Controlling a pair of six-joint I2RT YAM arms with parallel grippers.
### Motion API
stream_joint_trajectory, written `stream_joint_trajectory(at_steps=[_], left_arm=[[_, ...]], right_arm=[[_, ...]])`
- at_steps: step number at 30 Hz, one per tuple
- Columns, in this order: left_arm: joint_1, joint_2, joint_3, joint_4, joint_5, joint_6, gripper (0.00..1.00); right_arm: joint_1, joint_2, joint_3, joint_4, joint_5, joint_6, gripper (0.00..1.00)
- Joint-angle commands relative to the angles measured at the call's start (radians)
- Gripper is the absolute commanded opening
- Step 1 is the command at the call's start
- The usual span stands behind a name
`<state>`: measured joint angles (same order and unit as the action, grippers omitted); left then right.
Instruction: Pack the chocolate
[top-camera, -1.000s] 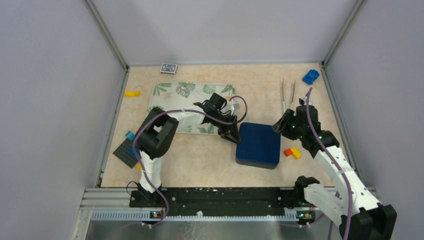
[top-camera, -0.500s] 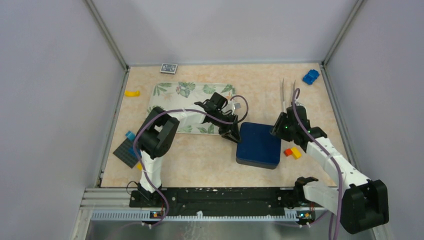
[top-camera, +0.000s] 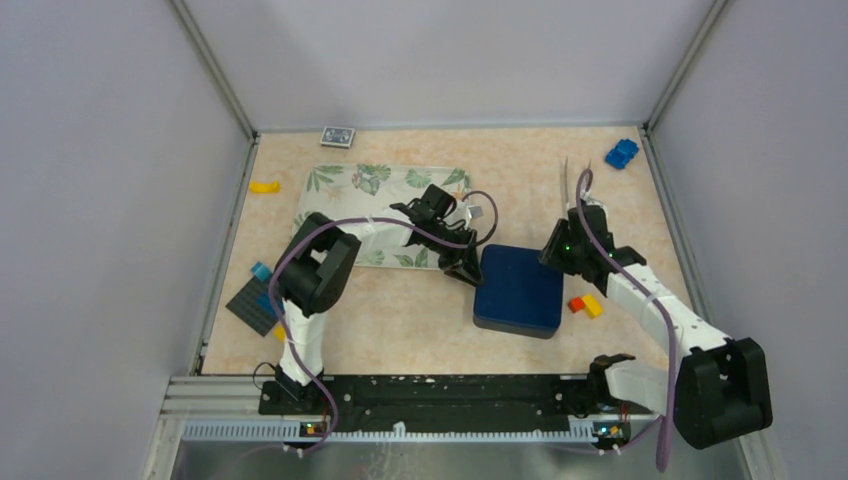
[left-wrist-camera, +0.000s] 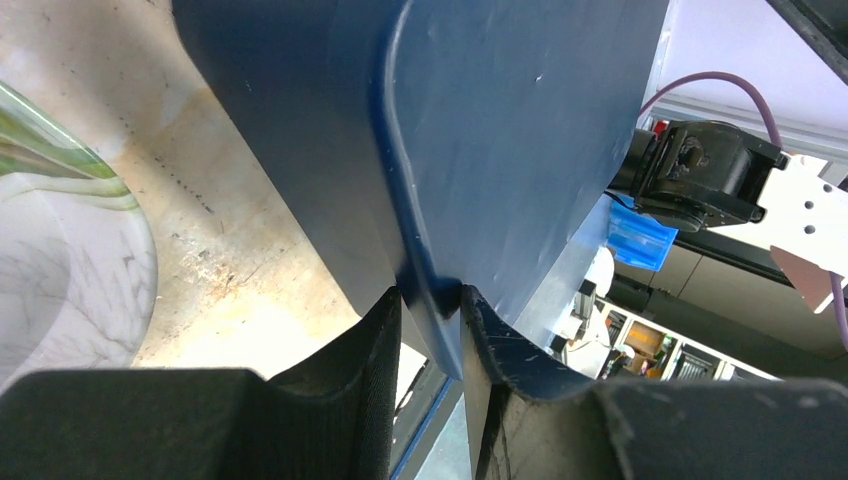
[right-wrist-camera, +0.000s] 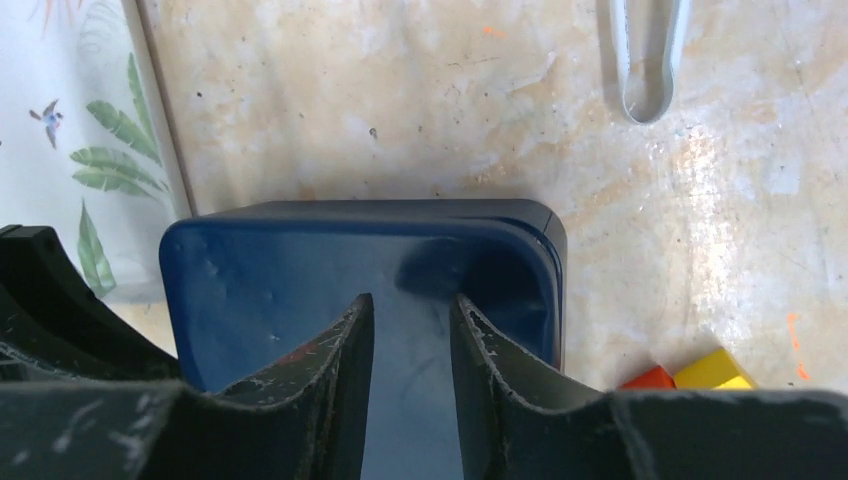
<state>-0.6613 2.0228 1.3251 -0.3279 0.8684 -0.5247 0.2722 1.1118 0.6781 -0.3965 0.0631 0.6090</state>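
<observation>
No chocolate shows in any view. A dark blue lidded box sits mid-table. My left gripper is at its far-left corner. In the left wrist view that gripper is shut on the thin rim of the blue lid, one finger on each side. My right gripper is at the box's far-right corner. In the right wrist view it hangs over the lid's glossy top, jaws open a narrow gap with nothing between them.
Metal tweezers lie behind the right gripper. Red and yellow blocks sit right of the box. A leaf-print tray lies at the back left. A dark gridded plate, a yellow piece and a blue toy sit near the walls.
My right arm has swung in toward the box's far-right corner, and its jaws have narrowed a little. The left gripper has kept its hold on the lid's rim.
</observation>
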Motion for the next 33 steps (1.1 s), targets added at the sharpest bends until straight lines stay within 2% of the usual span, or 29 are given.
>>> stream_joint_trajectory(at_steps=[1,8,13,17,22,27,33], left_arm=[[-0.004,0.025,0.030,0.010,-0.021,0.022,0.33],[-0.003,0.026,0.047,0.007,-0.029,0.022,0.33],[-0.003,0.031,0.053,0.001,-0.032,0.023,0.33],[-0.003,0.026,0.055,-0.003,-0.031,0.025,0.33],[-0.003,0.007,0.062,-0.027,-0.037,0.039,0.33],[-0.003,-0.008,0.078,-0.051,-0.065,0.046,0.34],[-0.005,0.010,0.108,-0.053,-0.056,0.038,0.34]], right_arm=[[0.011,0.016,0.051,-0.019,0.016,-0.024,0.32],[0.066,-0.037,0.199,-0.076,0.053,-0.030,0.30],[0.066,-0.026,0.087,-0.021,0.069,-0.007,0.30],[0.067,0.031,-0.009,-0.018,0.152,0.018,0.31],[0.065,-0.002,0.038,-0.077,0.145,0.028,0.30],[0.068,-0.110,0.145,-0.221,0.146,0.031,0.30],[0.106,-0.183,0.161,-0.434,0.123,0.080,0.30]])
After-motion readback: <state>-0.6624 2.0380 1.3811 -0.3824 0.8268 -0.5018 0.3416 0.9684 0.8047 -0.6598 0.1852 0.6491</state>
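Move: About 5 cm back and 4 cm to the left of the right hand lies the middle of the blue lid, its top just under those fingertips, which are near its far right corner. From the same hand the tongs lie some 11 cm ahead and 8 cm right, and the red block 9 cm right and 8 cm back, both about 7 cm lower. From the left hand, at the lid's left edge, the lid's middle is roughly 8 cm right and 1 cm back, about level. Patting the lid near its far right corner, the right hand lifts off about 6 cm, drifting a little forward and left, and comes straight back down to lid height. Then it rises again some 5 cm while drawing back along the lid's right side, fingers keeping their narrow gap. The left fingers stay against the lid's left edge, steadying the box. ##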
